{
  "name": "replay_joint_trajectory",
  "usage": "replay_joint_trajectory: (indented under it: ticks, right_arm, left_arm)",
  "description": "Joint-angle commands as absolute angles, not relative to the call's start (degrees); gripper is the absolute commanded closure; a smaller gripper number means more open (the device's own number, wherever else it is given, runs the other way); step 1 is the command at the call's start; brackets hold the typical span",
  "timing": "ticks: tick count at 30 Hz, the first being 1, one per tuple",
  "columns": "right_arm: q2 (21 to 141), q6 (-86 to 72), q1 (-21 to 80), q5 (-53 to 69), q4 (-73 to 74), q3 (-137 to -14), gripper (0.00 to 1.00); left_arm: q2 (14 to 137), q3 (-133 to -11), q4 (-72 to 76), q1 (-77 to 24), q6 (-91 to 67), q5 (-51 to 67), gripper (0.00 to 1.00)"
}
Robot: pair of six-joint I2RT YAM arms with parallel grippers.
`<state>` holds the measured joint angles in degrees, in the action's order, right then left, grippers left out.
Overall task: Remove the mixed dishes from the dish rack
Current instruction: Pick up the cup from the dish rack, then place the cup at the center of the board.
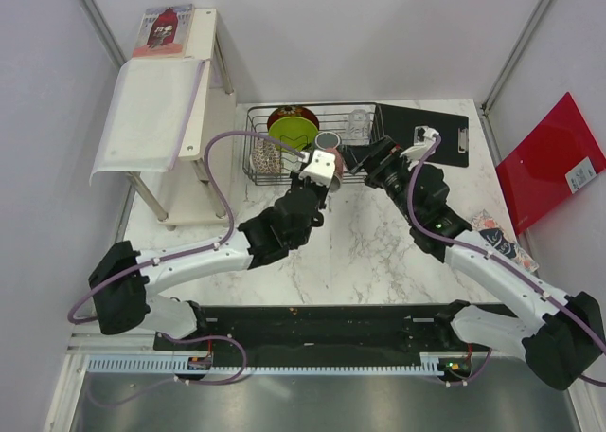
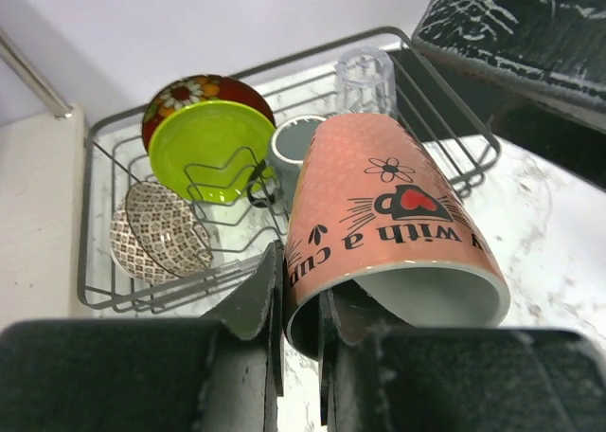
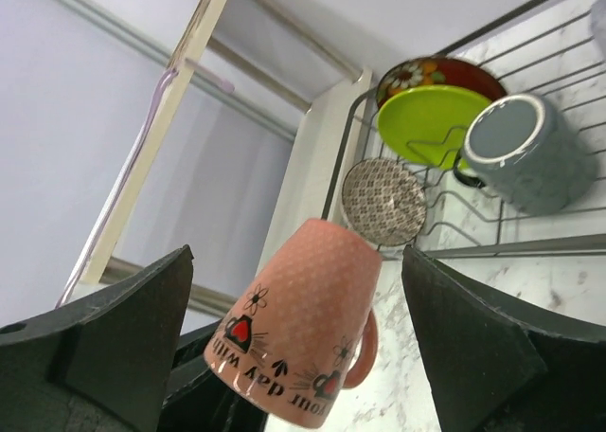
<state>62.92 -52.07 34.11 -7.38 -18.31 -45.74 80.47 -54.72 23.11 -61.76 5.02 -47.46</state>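
My left gripper (image 2: 301, 280) is shut on the rim of the orange-red cup (image 2: 388, 205) and holds it on its side, mouth toward me, in the air in front of the dish rack (image 2: 95, 261). My right gripper (image 3: 295, 261) is wide open, and the cup (image 3: 303, 328) hangs just beyond its fingertips. In the rack stand the lime-green plate (image 2: 210, 148), the dark red bowl (image 2: 194, 91), the small patterned bowl (image 2: 159, 231), the dark grey mug (image 2: 294, 148) and the clear glass (image 2: 365, 72). From above, both grippers meet at the rack's front edge (image 1: 284, 178).
A white shelf stand (image 1: 161, 119) is left of the rack. A black clipboard (image 1: 426, 134) lies right of it. A red folder (image 1: 554, 162) leans at the right wall, a patterned packet (image 1: 502, 238) below it. A black mat (image 1: 312, 323) lies along the near edge.
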Motion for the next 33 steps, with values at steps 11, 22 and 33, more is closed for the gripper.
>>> replay_joint_trajectory:
  ticks: [11,22,33]
  right_arm:
    - [52.5,-44.2,33.8,-28.3,2.8,-48.1,0.02]
    - [47.0,-41.4,33.9,-25.1,5.4,-41.1,0.02]
    - [46.0,-41.7,33.8,-22.1,5.3,-36.4,0.02]
  left_arm:
    - [88.3,-86.3,-48.9,-49.4,-29.3,-5.7,0.98]
    - [94.0,-76.2,-49.5,-44.2,-33.6,-5.4,0.98]
    - [100.5,-74.0,-48.0,-34.8,-32.1,-4.0,0.98]
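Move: The left gripper already pinches the pink cup by its rim; the bare table spot it goes to, in front of the rack, lies about 6 cm back, 8 cm left and 28 cm below. The grey mug is some 12 cm ahead, 2 cm right and 18 cm below; the green bowl about 15 cm ahead, 5 cm left, equally low. From the open right gripper, the pink cup is level ahead, about 4 cm left and 4 cm lower, the spot 8 cm back, 14 cm left, 31 cm below. Keep the left gripper pinched on the pink cup's rim, ease it up about 2 cm, then swing it down and away from the rack to some 21 cm below its start, drifting left and a little back, while tipping the fingers roughly 75 degrees to point down at the marble. Draw the open right gripper off to the right, away from the cup, then sink and ease back, rolling slightly. ##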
